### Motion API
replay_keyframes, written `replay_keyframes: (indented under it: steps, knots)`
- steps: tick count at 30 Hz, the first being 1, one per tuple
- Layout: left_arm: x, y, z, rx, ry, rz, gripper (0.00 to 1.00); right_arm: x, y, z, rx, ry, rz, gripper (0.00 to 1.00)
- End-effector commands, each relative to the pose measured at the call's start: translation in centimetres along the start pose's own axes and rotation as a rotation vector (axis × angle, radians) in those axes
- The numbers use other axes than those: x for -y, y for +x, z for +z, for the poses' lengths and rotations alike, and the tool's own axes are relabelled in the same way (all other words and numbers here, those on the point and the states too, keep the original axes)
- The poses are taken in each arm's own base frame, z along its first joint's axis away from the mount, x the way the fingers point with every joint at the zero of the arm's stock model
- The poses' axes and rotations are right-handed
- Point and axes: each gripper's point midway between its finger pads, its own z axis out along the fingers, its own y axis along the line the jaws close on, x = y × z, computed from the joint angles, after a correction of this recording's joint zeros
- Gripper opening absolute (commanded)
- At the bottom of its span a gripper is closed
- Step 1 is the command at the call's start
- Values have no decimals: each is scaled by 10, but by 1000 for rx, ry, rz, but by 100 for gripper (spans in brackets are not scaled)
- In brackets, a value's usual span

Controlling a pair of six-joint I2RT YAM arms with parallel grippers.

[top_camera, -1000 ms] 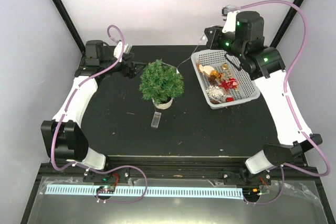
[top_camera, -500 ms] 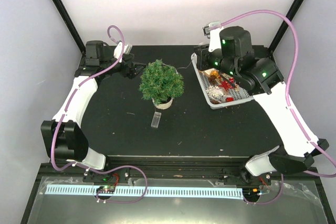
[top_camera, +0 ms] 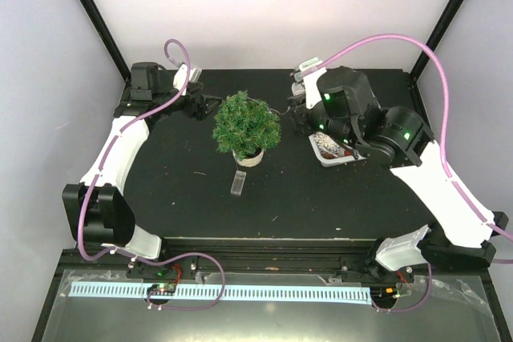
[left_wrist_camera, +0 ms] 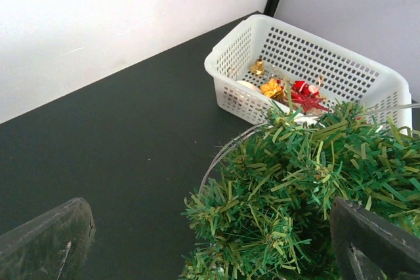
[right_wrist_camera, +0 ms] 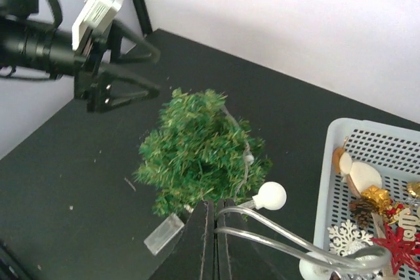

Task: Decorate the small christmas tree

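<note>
The small christmas tree (top_camera: 247, 126) stands upright at the table's middle, bushy and dark green on a beige base. In the left wrist view the tree (left_wrist_camera: 302, 195) sits between the wide-apart fingers of my open left gripper (left_wrist_camera: 210, 218), which touches nothing. That left gripper (top_camera: 210, 105) hovers just left of the tree. My right gripper (right_wrist_camera: 215, 224) is shut on a clear light string (right_wrist_camera: 295, 224) with white bulbs (right_wrist_camera: 271, 196). The string's wire (right_wrist_camera: 246, 152) runs up over the tree (right_wrist_camera: 197, 152). From above, the right gripper (top_camera: 298, 120) is just right of the tree.
A white basket (right_wrist_camera: 341, 139) holds a red star (right_wrist_camera: 397, 240), a white snowflake (right_wrist_camera: 346, 235) and gold ornaments (right_wrist_camera: 375, 198). My right arm mostly covers the basket (top_camera: 330, 154) from above. A small clear box (top_camera: 238, 183) lies in front of the tree.
My right arm has moved toward the front and slightly left, from the basket's back left corner to beside the tree, its gripper staying shut. The left arm and the tree have not moved.
</note>
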Motion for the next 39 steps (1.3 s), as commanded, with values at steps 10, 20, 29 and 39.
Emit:
replay_keyframes:
  steps: [10,20,29,39]
  knots:
    - [-1,-20,-18,23,-70,43,98,-69,26,2,-113,-42,-264,1]
    - [0,-18,-21,19,-84,31,98,-110,26,28,-129,-129,-340,1]
    - [19,-24,-30,53,-40,65,98,-138,21,71,-126,-133,-334,1]
    - [42,-18,-36,82,52,69,98,-128,16,112,-129,-37,-275,2]
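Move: The tree I am wrapping stands about 11 cm to the left of my right hand, 9 cm ahead and some 21 cm below, and that hand already holds the light string. The white basket lies about 17 cm ahead and 12 cm right, the clear battery box 3 cm ahead and 13 cm left, both nearly 30 cm down. From my open left hand, the tree is about 9 cm right, level with it and 9 cm lower. Keeping the light string pinched, I sweep my right hand about 17 cm left past the near side of the tree, sinking some 7 cm. It swings back 5 cm at first, then curves forward again towards my left gripper, its wrist rolling left side down and turning left, some 20 degrees in all. Late on, my open left hand lifts and draws back about 3 cm. ##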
